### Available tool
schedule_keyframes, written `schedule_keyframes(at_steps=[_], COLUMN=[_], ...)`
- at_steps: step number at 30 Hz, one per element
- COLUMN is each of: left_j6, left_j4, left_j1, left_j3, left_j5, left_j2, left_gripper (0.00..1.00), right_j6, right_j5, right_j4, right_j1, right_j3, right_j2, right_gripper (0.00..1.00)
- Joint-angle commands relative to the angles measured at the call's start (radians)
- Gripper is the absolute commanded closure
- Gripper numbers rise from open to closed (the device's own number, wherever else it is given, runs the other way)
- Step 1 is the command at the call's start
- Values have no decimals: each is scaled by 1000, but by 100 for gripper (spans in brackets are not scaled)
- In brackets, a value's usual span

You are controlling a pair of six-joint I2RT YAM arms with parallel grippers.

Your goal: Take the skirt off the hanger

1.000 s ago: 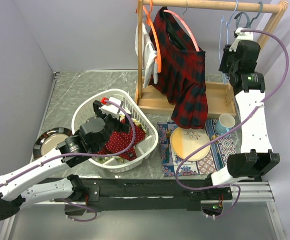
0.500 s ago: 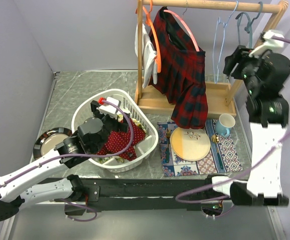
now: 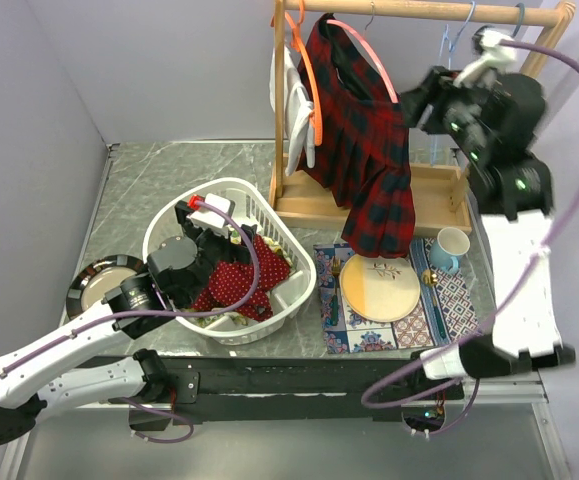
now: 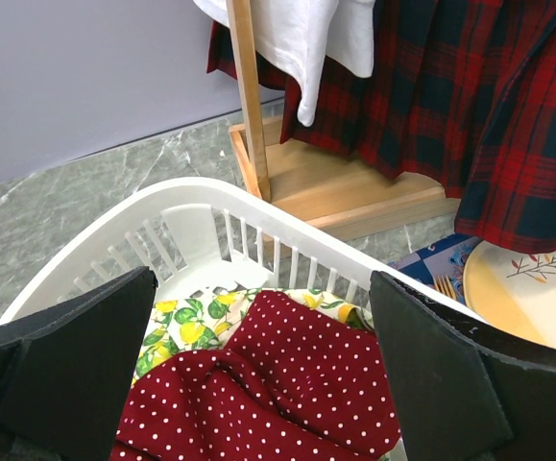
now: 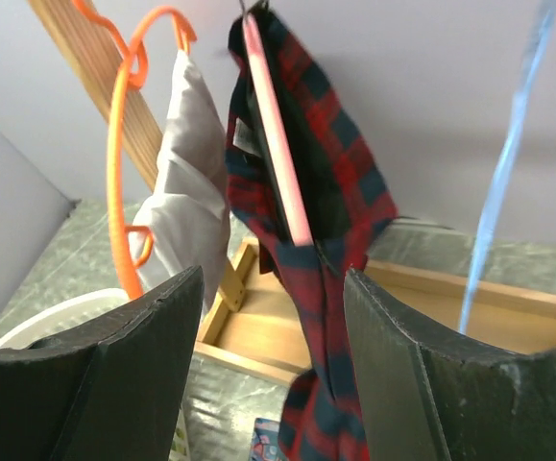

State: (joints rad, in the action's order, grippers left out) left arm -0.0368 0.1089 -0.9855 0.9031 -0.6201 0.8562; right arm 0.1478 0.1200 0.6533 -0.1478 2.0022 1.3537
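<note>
The red and navy tartan skirt (image 3: pixel 364 150) hangs on the pink hanger (image 3: pixel 367 58) from the wooden rail (image 3: pixel 429 11). In the right wrist view the skirt (image 5: pixel 330 211) and the hanger's pink arm (image 5: pixel 276 158) hang straight ahead between the fingers. My right gripper (image 3: pixel 421 100) is open and empty, raised just right of the skirt's upper edge. My left gripper (image 3: pixel 209 235) is open and empty over the white basket (image 3: pixel 184 212), above the red dotted garment (image 4: pixel 258 384).
An orange hanger (image 3: pixel 304 60) with a white garment (image 3: pixel 294 105) hangs left of the skirt. A light blue hanger (image 5: pixel 508 163) hangs to the right. The rack's wooden base (image 3: pixel 439 195), a blue mug (image 3: pixel 451 245), a yellow plate (image 3: pixel 379 285) and a dark plate (image 3: pixel 99 283) sit on the table.
My right arm has swung left and up from the rack's right end toward the skirt. My left gripper has shifted slightly over the basket.
</note>
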Motion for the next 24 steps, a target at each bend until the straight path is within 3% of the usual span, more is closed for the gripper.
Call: schedule_keyframes(at_steps=[1, 6, 10, 17, 20, 24], left_j6=[15, 14, 17, 17, 18, 25], left_j4=[-43, -38, -41, -35, -32, -46], left_j1=[-4, -4, -2, -4, -1, -2], left_j3=[-7, -3, -6, -1, -1, -12], left_j5=[-1, 5, 8, 0, -6, -10], left_j2=[-14, -8, -6, 3, 0, -2], left_gripper=[1, 1, 1, 1, 1, 1], right_j6=[-39, -129, -167, -191, -188, -188], right_j5=[-51, 19, 4, 4, 1, 1], right_j4=[2, -118, -61, -107, -110, -115], right_j1=[-33, -33, -44, -53, -56, -64], right_j3=[87, 55, 171, 194, 225, 248], right_j2=[94, 148, 263, 326, 361, 386], right_gripper=[34, 34, 35, 39, 46, 64])
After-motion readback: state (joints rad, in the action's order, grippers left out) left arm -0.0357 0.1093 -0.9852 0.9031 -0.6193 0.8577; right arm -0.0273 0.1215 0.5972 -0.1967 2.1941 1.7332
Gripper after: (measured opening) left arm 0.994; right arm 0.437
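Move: Ahead of the open right hand, about 14 cm out, 3 cm left and 6 cm below, is the near arm of the pink hanger. The skirt hanging from it has its middle about 16 cm ahead, 8 cm left and 24 cm down. The empty blue hanger stands about 10 cm ahead and 6 cm right, the orange hanger about 12 cm ahead and 18 cm left. From the left hand the pink arm is roughly 24 cm ahead, 35 cm right, 13 cm up. Reaching forward about 12 cm and sinking some 6 cm, with a slight drift left, the right hand brings its fingers around the near arm of the pink hanger. It rolls about 10 degrees, its left side dropping, slows, and late on starts closing the half-open fingers on the hanger; a firm pinch can't yet be seen. ##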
